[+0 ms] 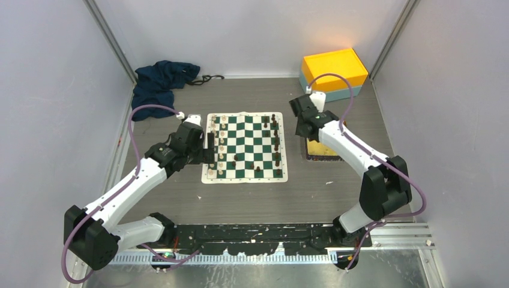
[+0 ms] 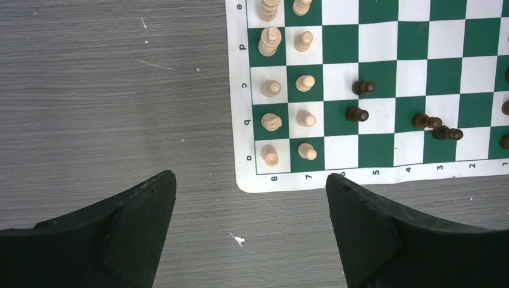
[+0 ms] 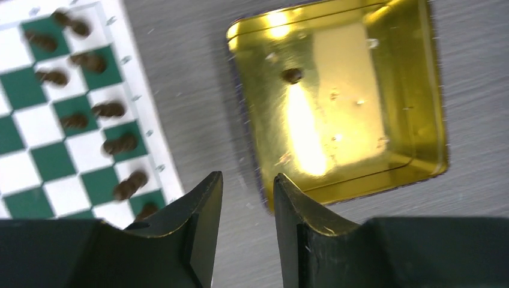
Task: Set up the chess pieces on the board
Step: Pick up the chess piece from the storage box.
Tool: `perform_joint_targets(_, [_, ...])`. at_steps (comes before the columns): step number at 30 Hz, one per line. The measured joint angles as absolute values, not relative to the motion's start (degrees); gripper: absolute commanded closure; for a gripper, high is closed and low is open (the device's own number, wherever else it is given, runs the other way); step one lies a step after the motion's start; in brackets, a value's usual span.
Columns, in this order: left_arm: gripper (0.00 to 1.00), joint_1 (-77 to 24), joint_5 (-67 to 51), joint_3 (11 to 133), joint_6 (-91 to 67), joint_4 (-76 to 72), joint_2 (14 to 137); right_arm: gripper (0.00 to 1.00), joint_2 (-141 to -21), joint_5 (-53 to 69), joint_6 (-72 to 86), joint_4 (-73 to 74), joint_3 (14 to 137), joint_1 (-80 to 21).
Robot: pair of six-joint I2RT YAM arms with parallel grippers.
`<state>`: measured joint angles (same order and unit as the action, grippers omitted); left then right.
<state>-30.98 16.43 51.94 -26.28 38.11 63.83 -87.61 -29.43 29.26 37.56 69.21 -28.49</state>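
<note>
The board lies flat mid-table. Cream chess pieces stand in its two left columns, and dark ones line the right side, with a few dark pieces loose nearer the middle. One dark piece sits in the gold tray. My left gripper is wide open and holds nothing, over bare table just off the board's near-left corner. My right gripper hangs open and holds nothing, over the strip of table between the board and the tray.
An orange and teal box stands at the back right. A dark blue cloth lies crumpled at the back left. The gold tray is mostly hidden under the right arm. Enclosure walls rise on three sides.
</note>
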Motion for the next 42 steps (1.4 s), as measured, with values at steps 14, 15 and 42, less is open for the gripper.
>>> perform_joint_targets(14, [0.04,-31.0,17.2,52.2,-25.0,38.2,63.8,0.57,-95.9,-28.4,29.6,34.8,69.9,-17.1])
perform_joint_targets(15, [0.04,-31.0,17.2,52.2,-25.0,38.2,63.8,0.57,-96.4,-28.2,29.6,34.4,69.9,-16.6])
perform_joint_targets(42, [0.04,-31.0,17.6,52.3,-24.9,38.2,65.4,0.59,-105.6,-23.8,30.2,28.2,72.1,-11.3])
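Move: The last dark chess piece in the storage box lies roughly 5 cm ahead of the right hand, 8 cm to its right and 11 cm below. The storage box's middle is some 5 cm farther right and 1 cm nearer; the board's closest dark pieces stand about 4 cm ahead and 10 cm left of the hand. From the idle left hand that last piece is some 14 cm ahead and 48 cm right. The half-open right hand sinks about 9 cm while swinging right and forward, turning clockwise, towards the boxed piece. ##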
